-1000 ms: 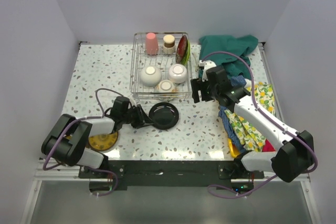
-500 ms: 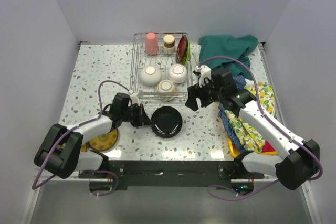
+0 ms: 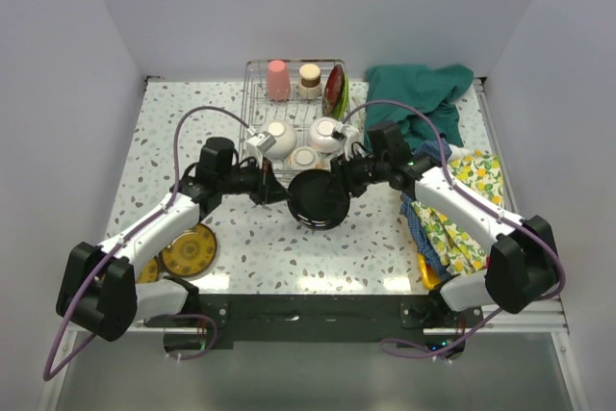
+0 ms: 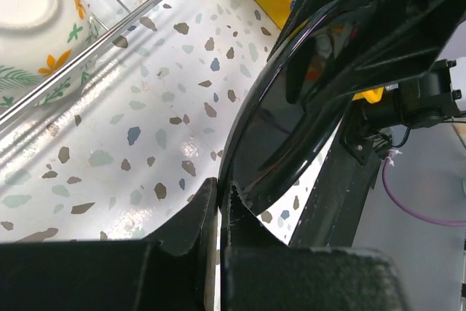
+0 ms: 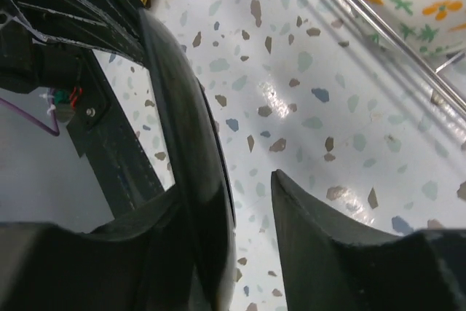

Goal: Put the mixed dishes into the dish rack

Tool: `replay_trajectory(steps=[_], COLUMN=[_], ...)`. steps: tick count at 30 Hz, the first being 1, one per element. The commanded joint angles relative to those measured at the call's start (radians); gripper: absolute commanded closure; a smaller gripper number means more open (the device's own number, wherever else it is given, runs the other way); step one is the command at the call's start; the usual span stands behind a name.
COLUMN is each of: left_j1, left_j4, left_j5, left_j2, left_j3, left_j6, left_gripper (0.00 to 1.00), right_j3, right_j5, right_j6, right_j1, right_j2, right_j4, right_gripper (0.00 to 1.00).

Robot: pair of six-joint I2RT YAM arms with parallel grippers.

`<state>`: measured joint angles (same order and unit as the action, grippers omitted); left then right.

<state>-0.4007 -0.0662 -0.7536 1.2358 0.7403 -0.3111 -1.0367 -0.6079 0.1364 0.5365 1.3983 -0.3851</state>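
The black plate [image 3: 320,201] hangs tilted on edge just in front of the dish rack [image 3: 252,93]. My left gripper [image 3: 282,190] is shut on its left rim; in the left wrist view the gripper [image 4: 220,189] pinches the plate [image 4: 291,121]. My right gripper [image 3: 339,178] straddles the right rim. Its jaws [image 5: 229,194] stand open, with a gap between one finger [image 5: 328,253] and the plate [image 5: 196,180]. The rack holds a pink cup [image 3: 278,79], a red floral plate [image 3: 334,91] and white bowls [image 3: 277,139]. A brown-gold plate [image 3: 189,250] lies on the table at the left.
A teal cloth [image 3: 419,89] lies at the back right. A yellow-patterned cloth [image 3: 464,233] and a blue cloth [image 3: 421,211] cover a yellow tray [image 3: 427,272] on the right. A floral bowl [image 4: 36,34] sits at the middle of the rack's near edge.
The left gripper shut on the black plate, lifted it off the table and carried it toward the rack, tipping it on edge. The right gripper moved left onto the plate's rim, jaws narrowing.
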Motion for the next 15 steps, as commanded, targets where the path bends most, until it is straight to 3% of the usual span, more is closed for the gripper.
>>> replay_trajectory(steps=[1, 3, 4, 7, 11, 13, 15], left_j1=[-0.003, -0.001, 0.000, 0.071, 0.227, 0.298, 0.332], left_j4=[0.008, -0.007, -0.015, -0.060, -0.090, -0.058, -0.037], left_j5=[-0.029, 0.032, 0.068, 0.180, 0.336, 0.404, 0.509], left_j2=[-0.007, -0.002, -0.001, -0.002, 0.017, 0.042, 0.065], left_j3=[0.051, 0.047, 0.050, 0.100, 0.261, 0.327, 0.353], left_j6=[0.035, 0.027, 0.023, 0.029, 0.055, 0.088, 0.125], left_gripper=[1.00, 1.00, 0.88, 0.70, 0.58, 0.57, 0.67], right_j3=[-0.086, -0.123, -0.137, -0.213, -0.354, -0.431, -0.480], right_j5=[-0.062, -0.056, -0.020, 0.069, 0.339, 0.394, 0.534], right_j6=[0.060, 0.077, 0.083, 0.104, 0.095, 0.088, 0.104], right_j1=[0.000, 0.002, 0.000, 0.000, 0.000, 0.000, -0.001], right_j2=[0.017, 0.022, 0.024, 0.028, 0.057, 0.086, 0.126], right_j4=[0.095, 0.097, 0.091, 0.042, 0.014, 0.012, 0.011], right_gripper=[0.77, 0.94, 1.00, 1.00, 1.00, 1.00, 1.00])
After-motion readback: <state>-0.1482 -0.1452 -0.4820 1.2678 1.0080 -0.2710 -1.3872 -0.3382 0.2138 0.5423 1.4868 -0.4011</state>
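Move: My left hand still pinches the left rim of the black plate, whose middle is about 8 cm to that hand's right and 1 cm back, nearly level. For my right hand, its open fingers around the right rim, the middle is about 7 cm left and 4 cm back. From that hand the flowered bowl lies some 11 cm ahead, 11 left; the right white bowl 17 ahead, 5 left; the red plate 26 ahead, 3 left; all lower. I close my right fingers on the black plate's right rim first, and only then open my left fingers and free the other side. With the plate pinched, my right hand climbs about 10 cm and goes forward nearly as far, over the rack's front, turning somewhat clockwise, while my left hand backs off forward, left and up, some 17 cm, swinging counter-clockwise. ##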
